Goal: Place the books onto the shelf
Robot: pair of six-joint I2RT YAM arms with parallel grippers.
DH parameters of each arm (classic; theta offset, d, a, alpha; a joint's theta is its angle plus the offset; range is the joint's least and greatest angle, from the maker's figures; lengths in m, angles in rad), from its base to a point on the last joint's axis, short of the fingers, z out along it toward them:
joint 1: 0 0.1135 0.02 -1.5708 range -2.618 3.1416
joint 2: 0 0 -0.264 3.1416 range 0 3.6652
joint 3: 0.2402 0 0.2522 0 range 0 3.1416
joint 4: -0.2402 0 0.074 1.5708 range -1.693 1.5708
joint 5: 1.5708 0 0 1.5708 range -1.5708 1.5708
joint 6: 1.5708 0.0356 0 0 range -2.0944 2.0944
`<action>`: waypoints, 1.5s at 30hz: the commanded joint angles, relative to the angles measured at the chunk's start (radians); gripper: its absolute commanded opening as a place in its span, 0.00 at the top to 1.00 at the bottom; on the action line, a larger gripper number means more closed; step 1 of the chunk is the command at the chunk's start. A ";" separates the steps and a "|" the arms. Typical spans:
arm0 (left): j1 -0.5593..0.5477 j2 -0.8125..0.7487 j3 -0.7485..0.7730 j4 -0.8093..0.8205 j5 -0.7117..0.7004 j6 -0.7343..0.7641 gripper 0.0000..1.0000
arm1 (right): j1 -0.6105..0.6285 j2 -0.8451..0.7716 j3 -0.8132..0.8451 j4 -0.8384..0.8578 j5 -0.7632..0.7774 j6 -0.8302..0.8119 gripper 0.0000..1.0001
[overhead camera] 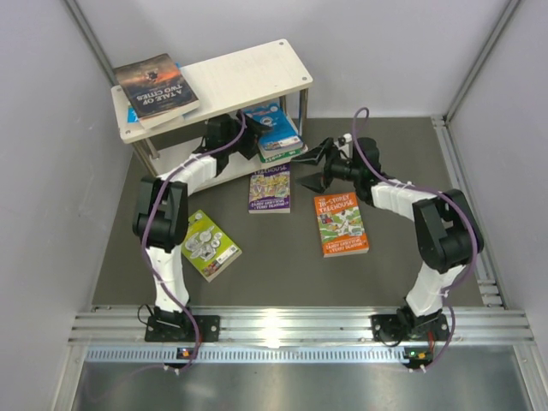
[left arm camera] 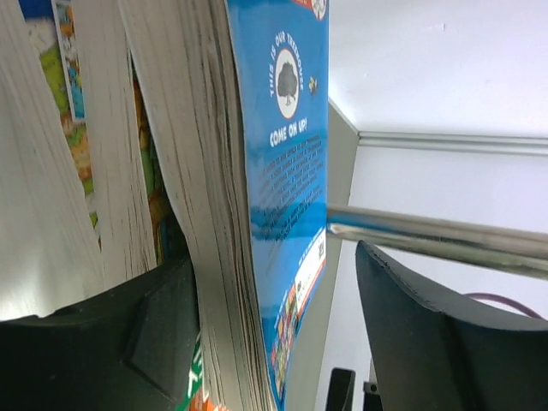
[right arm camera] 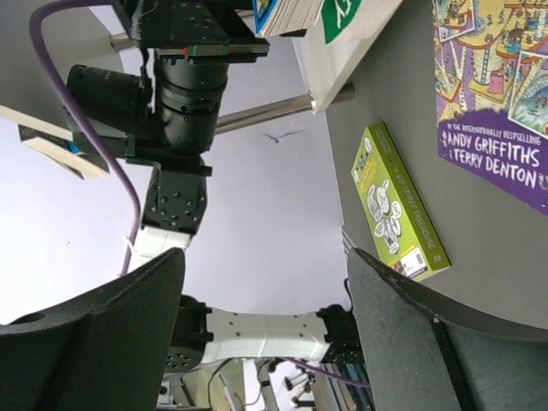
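Observation:
The shelf (overhead camera: 231,79) stands at the back left. A dark "Tale of Two Cities" book (overhead camera: 157,86) lies on its top board over a blue one (overhead camera: 133,113). On the lower board is a stack topped by a bright blue book (overhead camera: 276,128). My left gripper (overhead camera: 253,137) is at that stack, open: the blue book (left arm camera: 287,128) rests against one finger (left arm camera: 128,334), with a gap to the other (left arm camera: 445,342). Purple (overhead camera: 270,188), orange (overhead camera: 341,224) and lime-green (overhead camera: 210,244) books lie flat on the table. Beside the purple book, my right gripper (overhead camera: 310,168) is open and holds nothing.
A silver shelf post (left arm camera: 437,235) crosses just beyond the left fingers. The right wrist view shows the left arm (right arm camera: 184,94), the lime-green book (right arm camera: 398,205) and the purple book (right arm camera: 492,86). White walls enclose the table on three sides.

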 commanded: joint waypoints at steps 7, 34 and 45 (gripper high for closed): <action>-0.002 -0.146 -0.083 -0.333 -0.128 0.130 0.23 | -0.009 -0.090 -0.047 0.061 -0.004 -0.035 0.24; -0.063 -0.562 -0.511 -0.472 -0.281 0.370 0.24 | 0.037 -0.050 -0.016 -0.383 0.125 -0.445 0.24; -0.100 -0.332 -0.421 -0.446 -0.375 0.411 0.26 | 0.039 0.208 0.202 -0.562 0.238 -0.558 0.26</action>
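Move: From the left hand, the purple book lies about 10 cm back, 3 cm to the right and 17 cm below; the blue book on the lower shelf is some 6 cm ahead, 5 cm right and 5 cm lower. The lime book is about 29 cm back, 16 cm left, also 17 cm down. From the right hand, the purple book is roughly 7 cm ahead, 10 cm left, 20 cm below, and the orange book 6 cm back, 13 cm right, at table height. Bring the left gripper back about 20 cm from the blue book and out of the shelf, swinging left, then drop it about 12 cm, easing a little right, towards the purple book's near left corner. Draw the right gripper back about 5 cm, then sink it some 13 cm and return forward, down to the book's right side. Tip both sets of fingers downward, keep them open. ##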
